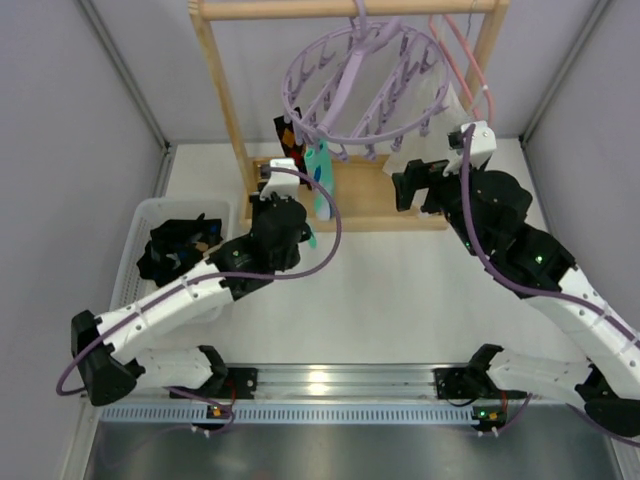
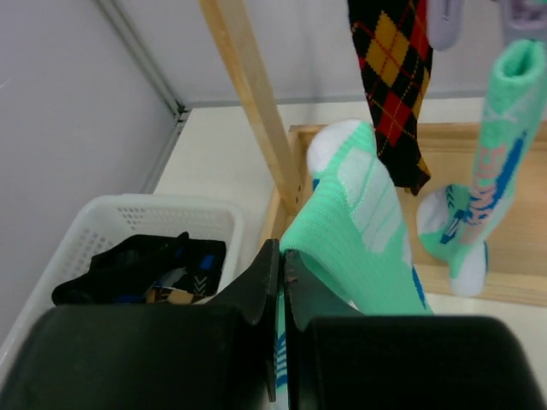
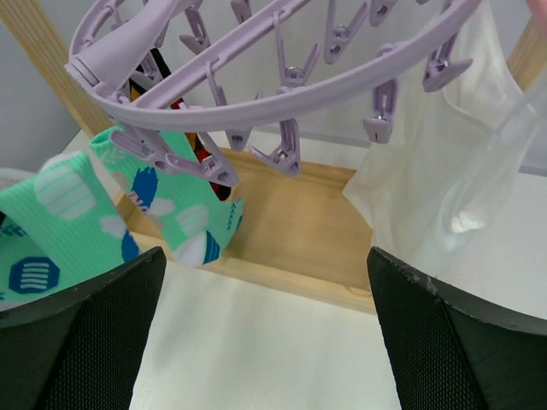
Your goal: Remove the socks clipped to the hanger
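Note:
The lavender ring hanger [image 1: 360, 85] [image 3: 256, 94] hangs from the wooden rack. A teal-green sock [image 2: 504, 154] [image 3: 175, 213] and a brown-orange argyle sock [image 2: 393, 85] dangle from its clips. My left gripper [image 2: 282, 265] [image 1: 296, 200] is shut on another teal-green sock [image 2: 359, 231] [image 3: 55, 226], which drapes over the fingers with its white toe up. No clip shows on that sock. My right gripper [image 3: 267, 282] [image 1: 420, 178] stands wide open below the hanger's rim, with nothing between its fingers.
A white basket [image 1: 135, 260] [image 2: 102, 222] at the left holds dark socks [image 2: 141, 269]. The rack's wooden post [image 2: 256, 102] and base board [image 3: 308, 222] stand ahead. A white translucent bag [image 3: 436, 171] and a thin pink hanger [image 1: 470, 60] hang at the right.

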`<state>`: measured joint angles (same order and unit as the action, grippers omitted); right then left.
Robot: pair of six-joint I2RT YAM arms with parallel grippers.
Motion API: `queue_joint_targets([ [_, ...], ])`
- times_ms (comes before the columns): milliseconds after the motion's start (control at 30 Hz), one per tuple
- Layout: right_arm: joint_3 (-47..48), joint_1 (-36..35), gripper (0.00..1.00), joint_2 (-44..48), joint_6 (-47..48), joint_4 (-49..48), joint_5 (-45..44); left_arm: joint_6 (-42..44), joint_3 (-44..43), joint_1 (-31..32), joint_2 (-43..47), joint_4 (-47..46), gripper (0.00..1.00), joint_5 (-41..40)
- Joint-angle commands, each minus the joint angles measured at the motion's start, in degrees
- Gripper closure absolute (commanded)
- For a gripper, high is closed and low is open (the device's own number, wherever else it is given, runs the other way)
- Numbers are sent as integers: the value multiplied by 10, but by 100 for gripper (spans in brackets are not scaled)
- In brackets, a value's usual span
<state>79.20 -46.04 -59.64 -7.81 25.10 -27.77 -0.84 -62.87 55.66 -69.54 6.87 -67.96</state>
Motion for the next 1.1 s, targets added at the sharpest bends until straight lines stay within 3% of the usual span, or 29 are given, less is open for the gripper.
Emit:
queue_joint_targets([
  [0, -31, 6, 4, 41, -12, -44, 0, -77, -49, -35, 49, 129, 100, 35],
  [200, -48, 8, 3, 75, -12, -34, -4, -86, -88, -121, 77, 175, 100, 37],
  [333, -57, 8, 2, 97, -13, -33, 0, -95, -115, -219, 78, 210, 100, 103],
  [433, -67, 7, 2, 109, -14, -33, 3, -127, -136, -336, 55, 254, 100, 205],
  [567, -74, 7, 2, 120, -16, -34, 9, -180, -146, -529, 4, 285, 100, 445],
  [633, -79, 8, 2, 123, -16, -37, 14, -198, -137, -582, -36, 289, 100, 558],
  [733, -93, 7, 2, 131, -15, -42, 18, -236, -104, -658, -81, 296, 100, 657],
  [867, -118, 7, 2, 142, -14, -57, 25, -276, -67, -738, -124, 294, 100, 659],
  [1067, -141, 8, 2, 147, -15, -81, 32, -337, -25, -745, -183, 292, 100, 637],
])
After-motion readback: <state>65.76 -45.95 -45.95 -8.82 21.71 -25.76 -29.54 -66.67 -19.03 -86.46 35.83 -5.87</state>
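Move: The left hand, already shut on a teal sock, has the white basket's middle about 24 cm to its left, 3 cm back and some 27 cm below. The other teal sock hangs about 10 cm to the left hand's right and 8 cm ahead, near its height; the argyle sock hangs roughly 12 cm ahead, 5 cm right and a little above. From the right hand, the basket lies some 50 cm left, about level fore and aft and 37 cm below. Keeping its fingers shut on the teal sock, the left hand swings about 28 cm to its left away from the hanging socks, rising some 5 cm on the way, then edges a few centimetres forward and sinks about 25 cm from its high point towards the basket as the wrist rolls and tips the fingers from nearly level to steeply down. The open, empty right hand backs about 4 cm away from the hanger and 3 cm to its right, then settles some 2 cm lower. ##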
